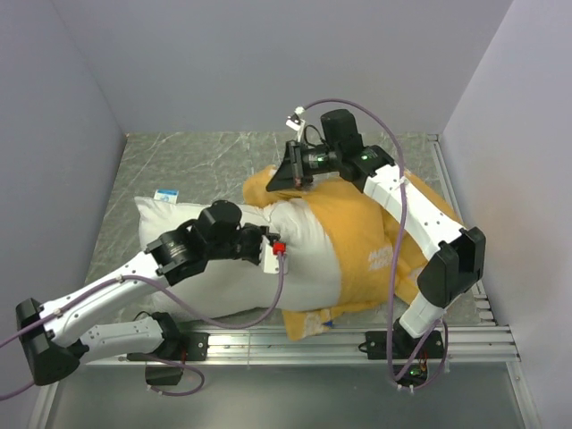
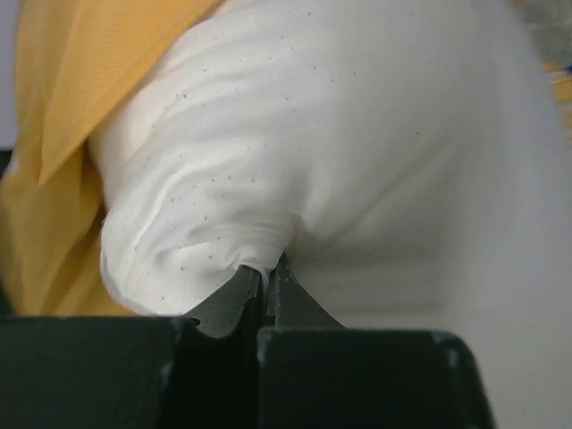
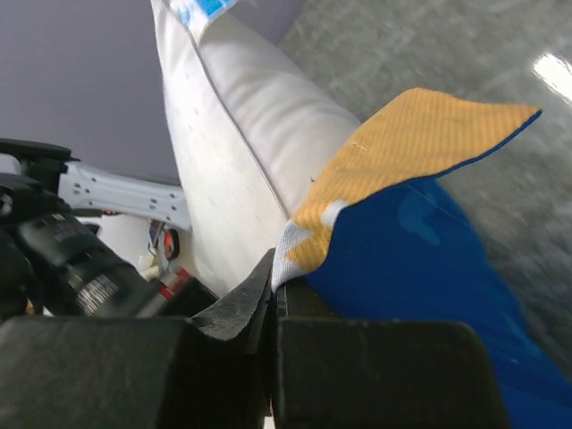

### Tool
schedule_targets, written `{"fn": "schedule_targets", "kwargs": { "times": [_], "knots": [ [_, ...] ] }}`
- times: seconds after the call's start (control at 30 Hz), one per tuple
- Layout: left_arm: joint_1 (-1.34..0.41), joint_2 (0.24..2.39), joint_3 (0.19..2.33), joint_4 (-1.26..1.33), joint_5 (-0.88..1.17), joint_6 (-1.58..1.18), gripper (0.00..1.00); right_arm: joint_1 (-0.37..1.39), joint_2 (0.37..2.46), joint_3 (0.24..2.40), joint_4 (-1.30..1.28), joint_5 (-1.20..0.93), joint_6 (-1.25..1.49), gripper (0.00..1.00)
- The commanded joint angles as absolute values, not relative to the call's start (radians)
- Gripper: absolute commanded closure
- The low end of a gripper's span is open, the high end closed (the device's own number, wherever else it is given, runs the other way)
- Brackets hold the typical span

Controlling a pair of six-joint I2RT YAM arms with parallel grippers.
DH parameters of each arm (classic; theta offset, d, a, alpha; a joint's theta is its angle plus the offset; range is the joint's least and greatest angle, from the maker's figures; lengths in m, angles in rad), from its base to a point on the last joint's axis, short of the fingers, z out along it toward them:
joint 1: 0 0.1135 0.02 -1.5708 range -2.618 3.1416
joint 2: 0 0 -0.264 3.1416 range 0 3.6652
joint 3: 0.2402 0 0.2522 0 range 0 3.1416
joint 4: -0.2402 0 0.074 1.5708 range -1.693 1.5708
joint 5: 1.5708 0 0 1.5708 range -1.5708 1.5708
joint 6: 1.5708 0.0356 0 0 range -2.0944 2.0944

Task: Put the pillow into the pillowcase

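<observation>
The white pillow lies across the table, its right part inside the orange-yellow pillowcase. My left gripper is at the pillow's middle, by the case's mouth. In the left wrist view it is shut on a pinch of white pillow fabric, with the pillowcase draped to the left. My right gripper hangs over the far edge of the case. The right wrist view shows it shut on the pillowcase rim, orange outside and blue inside, beside the pillow.
The grey marbled table is walled in on the left, back and right. A metal rail runs along the near edge. A small blue label sits at the pillow's far left corner. My left arm shows close by in the right wrist view.
</observation>
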State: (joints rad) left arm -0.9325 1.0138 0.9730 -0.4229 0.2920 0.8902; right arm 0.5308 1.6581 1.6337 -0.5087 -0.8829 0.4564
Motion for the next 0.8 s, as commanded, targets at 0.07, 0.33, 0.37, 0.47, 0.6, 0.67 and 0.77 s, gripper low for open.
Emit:
{"fn": "schedule_targets", "kwargs": {
  "times": [0.07,0.33,0.37,0.47,0.6,0.67,0.77],
  "knots": [
    [-0.92,1.121,1.118,-0.195,0.412,0.822,1.0,0.686,1.666,1.723,-0.12,-0.775,0.811,1.0],
    [-0.806,1.121,1.026,-0.172,0.517,0.782,1.0,0.681,1.716,1.582,-0.072,-0.706,0.937,1.0],
    [-0.789,1.121,1.016,-0.175,0.529,0.753,1.0,0.678,1.721,1.568,-0.078,-0.665,0.921,1.0],
    [-0.692,1.134,0.989,-0.176,0.575,0.666,1.0,0.647,1.779,1.62,-0.174,-0.623,0.807,0.73],
    [-0.47,1.199,0.997,-0.238,0.676,0.609,1.0,0.572,1.819,1.836,-0.368,-0.519,0.541,0.13],
    [-0.421,1.232,0.991,-0.247,0.704,0.626,1.0,0.513,1.787,1.85,-0.425,-0.461,0.471,0.12],
    [-0.379,1.273,0.962,-0.213,0.712,0.643,1.0,0.494,1.636,1.78,-0.442,-0.267,0.287,0.14]
  ]
}}
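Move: Straight ahead of the left hand, which has a fold of the pillow pinched in its fingers, the pillowcase's far hem is held up about 10 cm out and 5 cm higher; the case's near flap lies some 14 cm back and 11 cm to the right, about 20 cm below. From the right hand, already gripping that hem, the pillow's far edge lies about 9 cm left, 2 cm back and 9 cm down, the blue-white tag some 29 cm left, 3 cm farther out and 18 cm below. Drawing the held hem some 6 cm left and slightly up beside the pillow, the right hand then opens wide, lets go and reaches about 10 cm forward, finally swinging back to the right. The left hand keeps its pinch on the pillow, edges right first, then hauls it about 13 cm forward and 7 cm left, sinking a little late on as the wrist turns some 20 degrees counter-clockwise. ##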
